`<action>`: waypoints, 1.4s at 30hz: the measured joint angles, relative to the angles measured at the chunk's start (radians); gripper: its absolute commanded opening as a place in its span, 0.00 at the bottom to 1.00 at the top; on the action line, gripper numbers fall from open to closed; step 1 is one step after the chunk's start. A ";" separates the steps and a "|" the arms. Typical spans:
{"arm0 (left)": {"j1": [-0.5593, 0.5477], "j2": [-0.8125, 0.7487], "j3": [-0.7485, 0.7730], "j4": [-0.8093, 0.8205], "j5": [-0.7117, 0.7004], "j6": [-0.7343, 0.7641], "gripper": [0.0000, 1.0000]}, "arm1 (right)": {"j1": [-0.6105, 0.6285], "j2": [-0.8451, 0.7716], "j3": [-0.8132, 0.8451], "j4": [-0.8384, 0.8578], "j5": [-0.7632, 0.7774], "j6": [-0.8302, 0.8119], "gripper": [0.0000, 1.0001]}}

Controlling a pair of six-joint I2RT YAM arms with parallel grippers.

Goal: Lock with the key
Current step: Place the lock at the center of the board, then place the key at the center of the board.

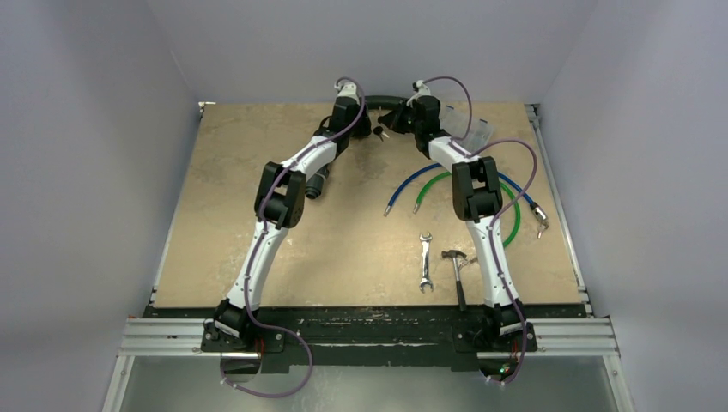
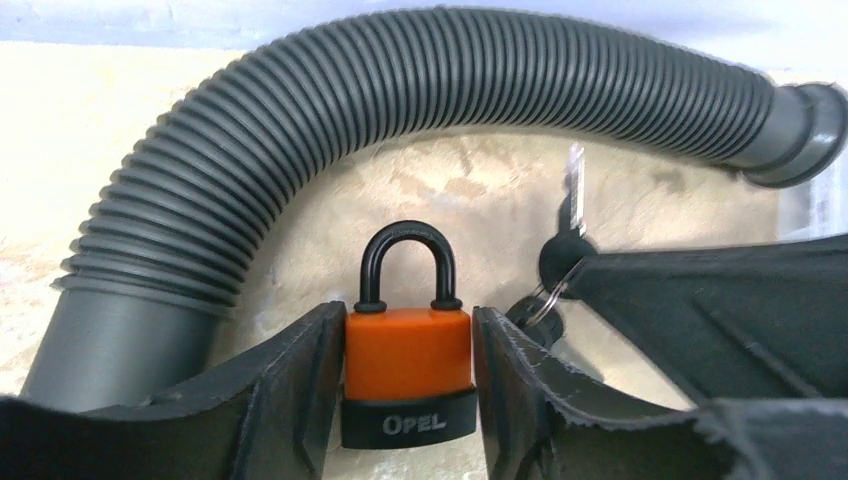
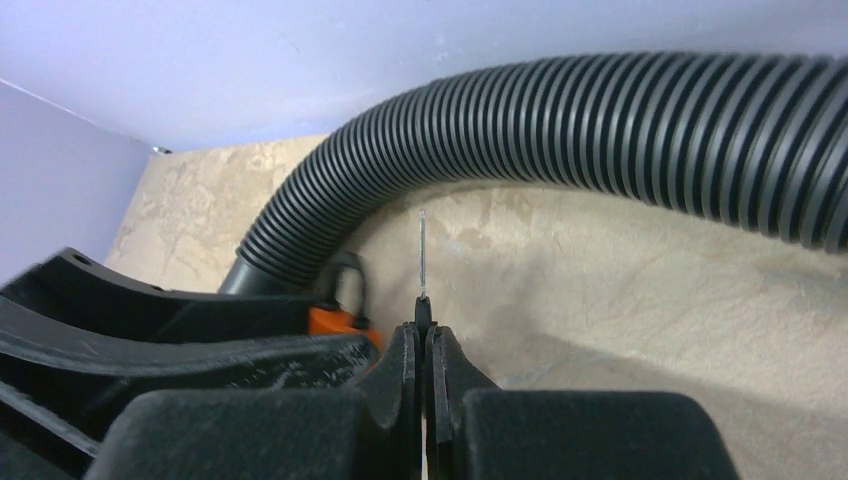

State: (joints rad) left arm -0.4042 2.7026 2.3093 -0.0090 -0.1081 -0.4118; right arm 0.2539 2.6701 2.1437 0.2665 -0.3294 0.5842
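Observation:
An orange padlock (image 2: pixel 407 345) with a black base marked OPEL and a closed black shackle sits between the fingers of my left gripper (image 2: pixel 408 320), which is half open and opening. My right gripper (image 3: pixel 424 335) is shut on the black head of the key (image 3: pixel 423 262), whose thin blade points away toward the hose. In the left wrist view that key (image 2: pixel 571 205) stands just right of the padlock, with a ring and a second key head hanging below it. From the right wrist, a corner of the padlock (image 3: pixel 335 320) shows behind the left fingers (image 3: pixel 200 350). From above, both grippers meet at the table's far edge (image 1: pixel 379 132).
A grey corrugated hose (image 2: pixel 420 80) arcs close behind the padlock and key, along the back wall. Blue and green cables (image 1: pixel 412 184), a wrench (image 1: pixel 425 262) and a hammer (image 1: pixel 458 270) lie on the right half. A black cylinder (image 1: pixel 316 184) sits by the left arm.

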 measured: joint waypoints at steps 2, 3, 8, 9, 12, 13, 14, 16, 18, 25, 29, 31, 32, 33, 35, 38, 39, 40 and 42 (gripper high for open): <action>0.003 0.000 0.000 -0.015 0.004 -0.002 0.63 | 0.000 0.008 0.018 0.011 0.000 0.003 0.02; 0.005 0.000 0.000 -0.024 0.006 -0.006 0.67 | 0.000 0.011 0.024 0.014 0.000 0.004 0.02; 0.012 0.000 0.000 -0.034 0.017 -0.016 0.77 | 0.000 0.016 0.037 0.026 0.003 0.007 0.03; 0.013 0.000 0.000 -0.034 0.018 -0.016 0.79 | 0.000 0.020 0.040 0.031 0.003 0.008 0.04; 0.013 -0.001 0.000 -0.034 0.026 -0.016 0.85 | 0.000 0.026 0.041 0.043 0.004 0.010 0.07; 0.013 -0.003 0.000 -0.035 0.031 -0.016 0.87 | 0.000 0.027 0.041 0.043 0.004 0.011 0.11; 0.013 -0.005 0.000 -0.037 0.037 -0.019 0.88 | 0.000 0.027 0.041 0.045 0.003 0.015 0.14; 0.013 -0.015 -0.002 -0.042 0.046 -0.023 0.90 | 0.000 0.029 0.041 0.049 0.003 0.021 0.22; 0.010 -0.045 -0.025 -0.046 0.053 -0.023 0.93 | 0.000 0.029 0.041 0.053 -0.002 0.029 0.35; 0.002 -0.217 -0.106 -0.045 0.071 -0.023 1.00 | 0.000 0.014 0.005 0.068 -0.028 0.039 0.69; -0.003 -0.352 -0.182 -0.040 0.076 -0.014 1.00 | -0.002 -0.068 -0.096 0.054 -0.058 0.024 0.78; -0.005 -0.441 -0.253 -0.038 0.077 0.000 1.00 | -0.005 -0.153 -0.177 0.044 -0.085 0.004 0.81; -0.007 -0.491 -0.297 -0.038 0.078 0.013 1.00 | -0.006 -0.197 -0.209 0.039 -0.095 -0.009 0.82; -0.008 -0.538 -0.340 -0.039 0.078 0.026 1.00 | -0.006 -0.257 -0.251 0.034 -0.113 -0.028 0.84; -0.008 -0.641 -0.436 -0.044 0.079 0.061 1.00 | -0.009 -0.380 -0.310 0.014 -0.150 -0.079 0.87; -0.008 -0.795 -0.584 -0.067 0.080 0.120 1.00 | -0.019 -0.558 -0.356 -0.056 -0.206 -0.186 0.91; -0.008 -0.846 -0.630 -0.076 0.082 0.142 1.00 | -0.023 -0.618 -0.367 -0.093 -0.221 -0.231 0.92; -0.008 -0.883 -0.664 -0.082 0.085 0.158 1.00 | -0.028 -0.664 -0.373 -0.127 -0.235 -0.270 0.92; -0.008 -0.976 -0.751 -0.088 0.100 0.204 1.00 | -0.048 -0.774 -0.386 -0.232 -0.264 -0.379 0.92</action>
State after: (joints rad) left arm -0.4126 1.7267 1.5585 -0.0971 -0.0082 -0.2077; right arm 0.2058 1.8965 1.7576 0.0341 -0.5930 0.2050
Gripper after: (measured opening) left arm 0.996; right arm 0.916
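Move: The left fingers still have the lock between their tips, its middle about 1 cm ahead of the hand point and 1 cm lower, just over the board. From there the key in the right hand is some 6 cm to the right and 2 cm farther out, and the hose's far bend about 10 cm straight ahead. For the right hand, its key sits about 1 cm ahead and 1 cm left, the lock about 6 cm left, 2 cm back and 3 cm lower. The left hand settles slightly as its fingers open wide and let go of the lock, then lifts some 23 cm and draws back about 17 cm, with a smaller shift left and the fingers tipping up a little. The right hand edges about 1 cm forward and up with the key still pinched, opens beside the lock to let go of it, and only then pulls up and back, fingers tipping up and turning counter-clockwise. ##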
